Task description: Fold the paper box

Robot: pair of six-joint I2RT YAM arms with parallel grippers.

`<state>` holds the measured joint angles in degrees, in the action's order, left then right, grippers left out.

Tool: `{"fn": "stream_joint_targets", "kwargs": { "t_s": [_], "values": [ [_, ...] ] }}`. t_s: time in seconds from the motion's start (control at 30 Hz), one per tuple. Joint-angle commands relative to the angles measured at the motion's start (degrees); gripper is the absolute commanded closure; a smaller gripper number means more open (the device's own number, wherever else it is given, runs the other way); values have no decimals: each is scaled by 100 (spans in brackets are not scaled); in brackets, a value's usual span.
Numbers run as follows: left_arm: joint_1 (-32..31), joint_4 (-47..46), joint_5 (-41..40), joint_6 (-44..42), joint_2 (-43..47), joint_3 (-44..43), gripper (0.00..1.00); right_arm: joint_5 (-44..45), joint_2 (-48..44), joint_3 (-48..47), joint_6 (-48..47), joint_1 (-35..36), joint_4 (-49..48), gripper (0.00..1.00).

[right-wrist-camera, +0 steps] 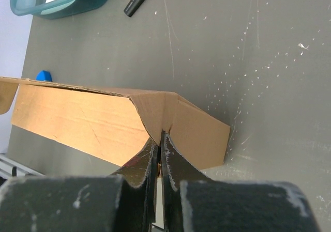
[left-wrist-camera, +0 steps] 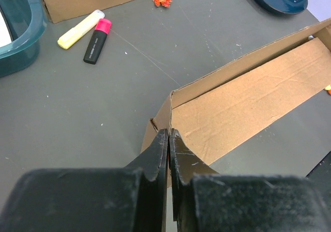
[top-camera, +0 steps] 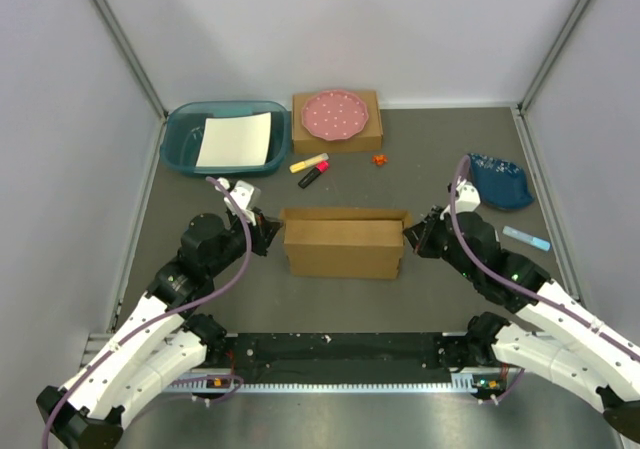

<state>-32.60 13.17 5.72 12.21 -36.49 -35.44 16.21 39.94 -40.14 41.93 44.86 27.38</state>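
Observation:
The paper box [top-camera: 343,241] stands mid-table as a long, low brown cardboard trough with its top open. My left gripper [top-camera: 272,234] is at its left end. In the left wrist view that gripper [left-wrist-camera: 169,132] is shut, with the upright edge of the box's end corner [left-wrist-camera: 243,100] running in between its tips. My right gripper [top-camera: 410,237] is at the right end. The right wrist view shows it [right-wrist-camera: 161,135] shut, tips on the upright edge at the box's end corner. The cardboard's edge runs in between those jaws.
A teal bin [top-camera: 180,134] holding a white sheet [top-camera: 235,139] sits back left. A smaller cardboard box [top-camera: 368,139] carries a pink dotted plate [top-camera: 336,114]. Yellow [top-camera: 308,162] and pink [top-camera: 314,174] highlighters and an orange scrap [top-camera: 380,159] lie behind the paper box. A dark blue dish [top-camera: 500,181] and a light-blue piece [top-camera: 526,238] are at right.

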Motion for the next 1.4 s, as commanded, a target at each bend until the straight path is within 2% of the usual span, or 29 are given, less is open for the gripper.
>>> {"fn": "stream_joint_targets", "kwargs": {
  "t_s": [0.0, 0.23, 0.53, 0.73, 1.0, 1.13, 1.2, 1.3, 1.37],
  "values": [
    [-54, -113, 483, 256, 28, -59, 100, -487, 75, 244, -80, 154, 655, 100],
    [-62, 116, 536, 291, 54, -25, 91, -496, 75, 305, -98, 154, 681, 100],
    [-54, 125, 571, 388, 125, 46, 95, -487, 66, 437, -115, 154, 690, 100],
    [-62, 142, 650, 405, -16, 37, 81, -504, 75, 437, -98, 155, 690, 100],
    [-62, 239, 510, 344, 1, 143, 80, -478, 75, 393, -141, 154, 699, 100],
    [-62, 397, 334, 265, -16, 64, 67, -469, 92, 375, -142, 154, 690, 100],
    [-62, 502, 238, 230, -7, 46, 64, -461, 93, 358, -150, 154, 690, 100],
    [-54, 564, 167, 203, 2, 46, 64, -478, 101, 340, -159, 154, 699, 100],
    [-62, 573, 167, 212, 45, 28, 69, -469, 101, 323, -168, 154, 690, 100]
  ]
}}
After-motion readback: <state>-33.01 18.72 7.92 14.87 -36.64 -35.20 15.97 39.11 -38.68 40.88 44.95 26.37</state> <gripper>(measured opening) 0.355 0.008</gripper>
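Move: At the box's left end, the left hand's nearly shut fingers are already on the left end flap, right at the fingertips; the box's middle is about 15 cm to the right, 1 cm back and 4 cm lower. The black marker lies some 20 cm ahead and 8 cm right of that hand, with the yellow marker about 24 cm ahead and 7 cm right. For the right hand, the right end flap is at its fingertips and the box's middle roughly 15 cm left, level fore and aft, 4 cm lower. Easing the left hand back about 1 cm at the box's left end, the robot spreads its fingers from nearly shut to about a third open, releasing the pinch on the end flap, then sinks some 2 cm with the fingers tipping slightly down, so that they straddle the flap's edge. The right hand keeps its shut fingers on the right end flap, settling only about half a centimetre. ##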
